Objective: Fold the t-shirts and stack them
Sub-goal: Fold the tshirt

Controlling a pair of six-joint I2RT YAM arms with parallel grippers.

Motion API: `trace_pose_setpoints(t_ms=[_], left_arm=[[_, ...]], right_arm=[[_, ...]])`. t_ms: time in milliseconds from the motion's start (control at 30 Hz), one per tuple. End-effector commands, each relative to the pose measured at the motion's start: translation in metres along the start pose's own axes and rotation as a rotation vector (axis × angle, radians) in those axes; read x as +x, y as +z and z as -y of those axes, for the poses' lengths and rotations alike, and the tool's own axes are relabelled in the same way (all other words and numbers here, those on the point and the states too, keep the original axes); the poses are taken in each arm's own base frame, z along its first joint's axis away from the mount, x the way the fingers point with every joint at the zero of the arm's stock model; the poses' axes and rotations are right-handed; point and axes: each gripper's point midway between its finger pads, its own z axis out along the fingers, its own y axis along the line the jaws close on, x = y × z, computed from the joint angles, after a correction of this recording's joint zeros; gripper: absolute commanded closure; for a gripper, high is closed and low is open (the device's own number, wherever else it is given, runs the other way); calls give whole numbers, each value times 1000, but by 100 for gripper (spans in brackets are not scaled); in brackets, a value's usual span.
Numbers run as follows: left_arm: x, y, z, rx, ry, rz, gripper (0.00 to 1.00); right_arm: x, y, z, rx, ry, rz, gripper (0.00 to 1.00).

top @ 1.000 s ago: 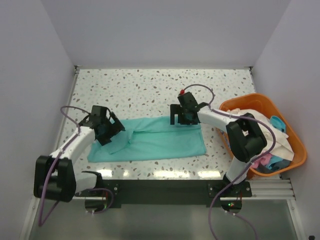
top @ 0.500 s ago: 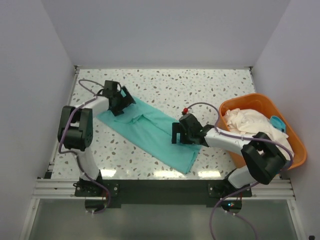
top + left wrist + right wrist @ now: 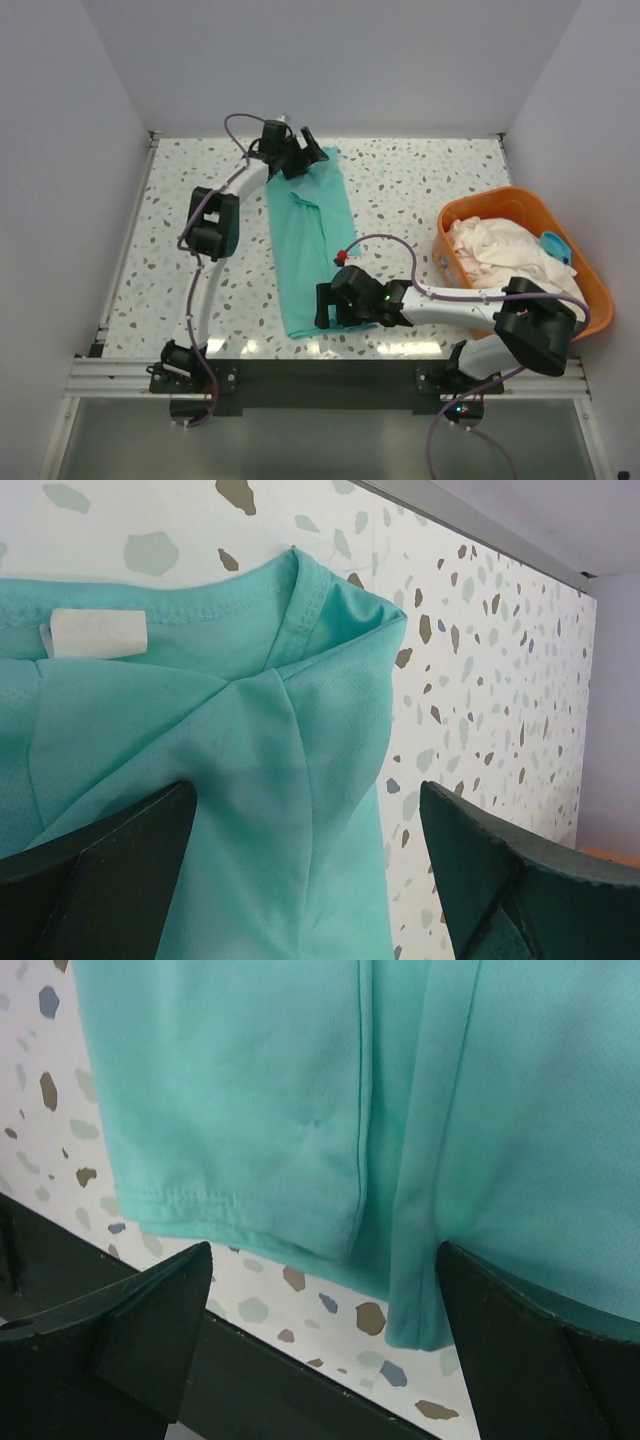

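Note:
The teal t-shirt (image 3: 305, 240) lies folded into a long narrow strip running from the far side of the table to the near edge. My left gripper (image 3: 300, 158) is at its far end, open over the collar (image 3: 300, 610), fingers spread wide with cloth (image 3: 250, 710) bunched up between them. My right gripper (image 3: 325, 305) is at the near end, open over the hem (image 3: 250, 1210), one finger (image 3: 130, 1330) off the cloth's corner. A cream-white t-shirt (image 3: 495, 250) and a light blue piece (image 3: 555, 245) lie in the orange basket (image 3: 592, 300).
The basket stands at the right edge of the speckled table (image 3: 430, 180). A white label (image 3: 98, 633) sits inside the collar. The black front rail (image 3: 250, 1390) runs just below the hem. Grey walls close in the back and sides.
The teal shirt has swung from lying sideways to lying lengthwise. The left gripper moved to the far edge with the collar end; the right gripper moved to the near edge with the hem end.

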Motion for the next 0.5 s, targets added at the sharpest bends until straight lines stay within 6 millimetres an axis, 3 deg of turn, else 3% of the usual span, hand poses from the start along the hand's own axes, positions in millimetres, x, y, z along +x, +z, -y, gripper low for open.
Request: trace_pose_setpoints(t_ms=[0, 33, 100, 133, 167, 233, 267, 367, 400, 433, 467], left_arm=[[38, 18, -33, -40, -35, -93, 0], [35, 17, -24, -18, -17, -79, 0], [29, 14, -3, 11, 23, -37, 0], [25, 11, 7, 34, 41, -25, 0], [14, 5, 24, 62, 63, 3, 0], [4, -5, 52, 108, 94, 18, 0], [-16, -20, 82, 160, 122, 57, 0], [-31, -53, 128, 231, 163, 87, 0], [-40, -79, 154, 265, 203, 116, 0], [-38, -89, 159, 259, 215, 110, 0], [-45, -117, 178, 276, 262, 133, 0]], right_arm=[[10, -8, -9, -17, 19, -53, 1], [-5, -14, -22, -51, 4, -11, 2], [-18, -22, -26, -31, -13, 24, 1], [-35, -30, -35, -34, -24, 71, 1], [-43, -37, -28, 15, -30, 104, 1], [-60, -51, -34, 11, -30, 162, 2], [-65, -62, -36, -3, -25, 187, 1], [-73, -79, -37, -22, 4, 234, 1], [-77, -88, -31, -4, 15, 261, 1], [-78, -92, -27, 7, 21, 274, 1], [-76, -95, -18, 39, 16, 269, 1]])
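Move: The left hand is open at the far end of the folded t-shirt, whose far-right corner is about 4 cm ahead, 6 cm right and 1 cm below; the white collar label is some 6 cm ahead and 2 cm left. The right hand, also open, is over the middle of the near hem, roughly 1 cm behind and below it. From that hand the near-left corner is about 8 cm left and 3 cm back, the near-right corner 10 cm right and 2 cm back. Raise the open right gripper off the near hem, about 11 cm up and a little forward, swinging its fingertips up some 10 degrees. Bring the open left gripper about 4 cm right across the far end of the t-shirt, low at first, then lift it nearly 5 cm clear of the cloth. Close neither gripper. ##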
